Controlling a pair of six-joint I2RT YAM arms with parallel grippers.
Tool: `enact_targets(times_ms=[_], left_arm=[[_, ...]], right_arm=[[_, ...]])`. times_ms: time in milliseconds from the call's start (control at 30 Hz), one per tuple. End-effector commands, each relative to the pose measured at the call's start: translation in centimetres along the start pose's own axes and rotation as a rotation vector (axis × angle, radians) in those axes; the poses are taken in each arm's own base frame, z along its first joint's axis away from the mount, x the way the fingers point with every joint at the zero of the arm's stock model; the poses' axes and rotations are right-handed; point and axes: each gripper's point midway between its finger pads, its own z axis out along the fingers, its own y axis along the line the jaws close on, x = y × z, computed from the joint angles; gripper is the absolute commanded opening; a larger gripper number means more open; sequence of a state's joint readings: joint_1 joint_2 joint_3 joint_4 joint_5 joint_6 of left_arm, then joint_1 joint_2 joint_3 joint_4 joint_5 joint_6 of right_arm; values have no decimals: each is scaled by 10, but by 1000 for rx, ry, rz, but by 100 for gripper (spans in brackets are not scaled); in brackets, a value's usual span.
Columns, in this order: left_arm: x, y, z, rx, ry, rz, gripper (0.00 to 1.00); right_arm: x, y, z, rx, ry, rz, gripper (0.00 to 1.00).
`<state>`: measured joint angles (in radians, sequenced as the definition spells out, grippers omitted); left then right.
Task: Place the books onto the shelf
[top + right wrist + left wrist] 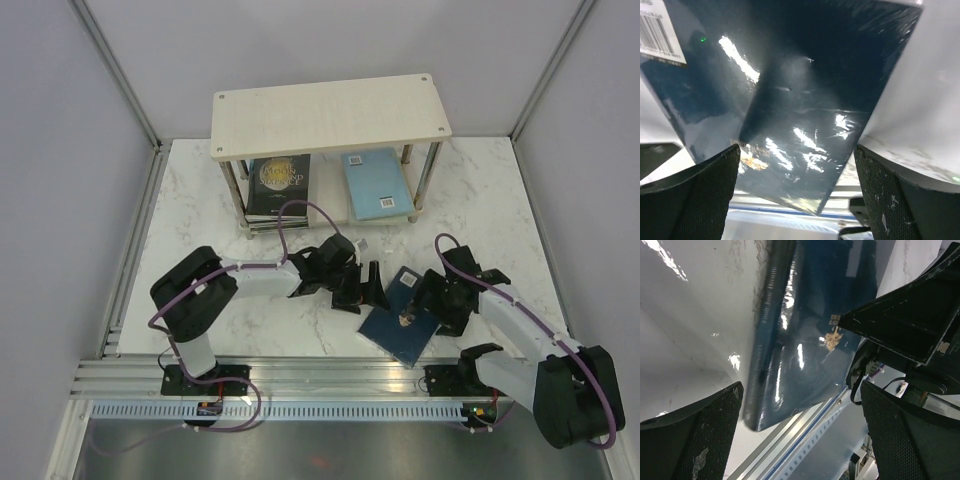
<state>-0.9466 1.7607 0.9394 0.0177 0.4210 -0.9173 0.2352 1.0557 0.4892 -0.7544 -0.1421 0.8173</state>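
Note:
A navy book (398, 328) lies flat on the marble table near the front edge, its glossy cover large in the left wrist view (800, 340) and the right wrist view (805, 95). My right gripper (422, 303) hovers over its right part, open, with the cover between and below the fingers (797, 195). My left gripper (362, 289) is open just left of the book, which lies ahead of its fingers (800, 435). The shelf (330, 117) stands at the back. Its lower board holds a dark green-gold stack of books (278, 185) and a light blue book (375, 183).
The right gripper's black body (905, 320) shows close by in the left wrist view. An aluminium rail (330, 375) runs along the table's front edge by the arm bases. Grey walls enclose the table on three sides.

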Motion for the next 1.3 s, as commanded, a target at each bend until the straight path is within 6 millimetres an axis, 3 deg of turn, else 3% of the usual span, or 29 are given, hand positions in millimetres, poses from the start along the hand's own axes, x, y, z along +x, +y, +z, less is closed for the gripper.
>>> enact_targets(times_ms=[0,67,100,167,300,467,533,633,767,800,933,967,1033,1100,1267], left_arm=[[0,-7,9,49,-22,78,100],[16,9,12,36,12,50,100],[16,2,13,81,1,45,100],[31,14,13,102,17,17,100],[46,14,18,182,51,-1,100],[60,-6,22,269,84,59,99],[60,-14,22,287,81,73,93],[58,-19,17,300,65,81,73],[55,-28,5,305,40,87,13],[56,-25,3,287,47,77,2],[54,-26,-10,257,14,77,2],[53,-29,-14,259,5,79,2],[49,-41,-28,269,-22,91,2],[41,-56,-45,290,-73,110,2],[18,-92,-83,301,-176,138,2]], right_arm=[[4,29,3,-159,9,63,97],[7,36,4,-190,24,60,96],[11,36,6,-196,42,61,96],[14,42,9,-217,58,48,96],[23,47,19,-250,100,59,96],[26,53,25,-289,129,55,96],[26,53,24,-290,127,46,96],[24,53,22,-289,115,39,96],[23,48,16,-255,104,5,95],[20,51,12,-258,90,-4,95],[6,56,-10,-239,26,-35,96],[-4,69,-25,-275,-18,-52,96],[-11,73,-42,-273,-53,-77,98],[-25,92,-70,-329,-122,-106,98],[-29,120,-115,-444,-146,-118,98]])
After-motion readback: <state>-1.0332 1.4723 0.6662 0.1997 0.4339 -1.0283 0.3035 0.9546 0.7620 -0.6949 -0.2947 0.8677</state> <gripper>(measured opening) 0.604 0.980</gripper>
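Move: From the left hand, the middle of the dark blue book is about 8 cm to the right, 3 cm back and some 4 cm lower, its spine edge facing this hand. The light blue book on the shelf is roughly 28 cm ahead and 2 cm right of the left hand; the black book is equally far ahead but about 22 cm left. From the right hand, the dark blue book's middle is some 5 cm left, 1 cm ahead and 2 cm lower. Leftward, about 7 cm, the right hand pushes along the dark blue book with its open fingers at the right edge, rolling some 20 degrees left side up, then comes free and rises away forward. Meanwhile the left hand slides back about 6 cm and slightly down, closes on the spine edge to pinch it, one finger over the cover and one underneath, then lifts roughly 6 cm. ##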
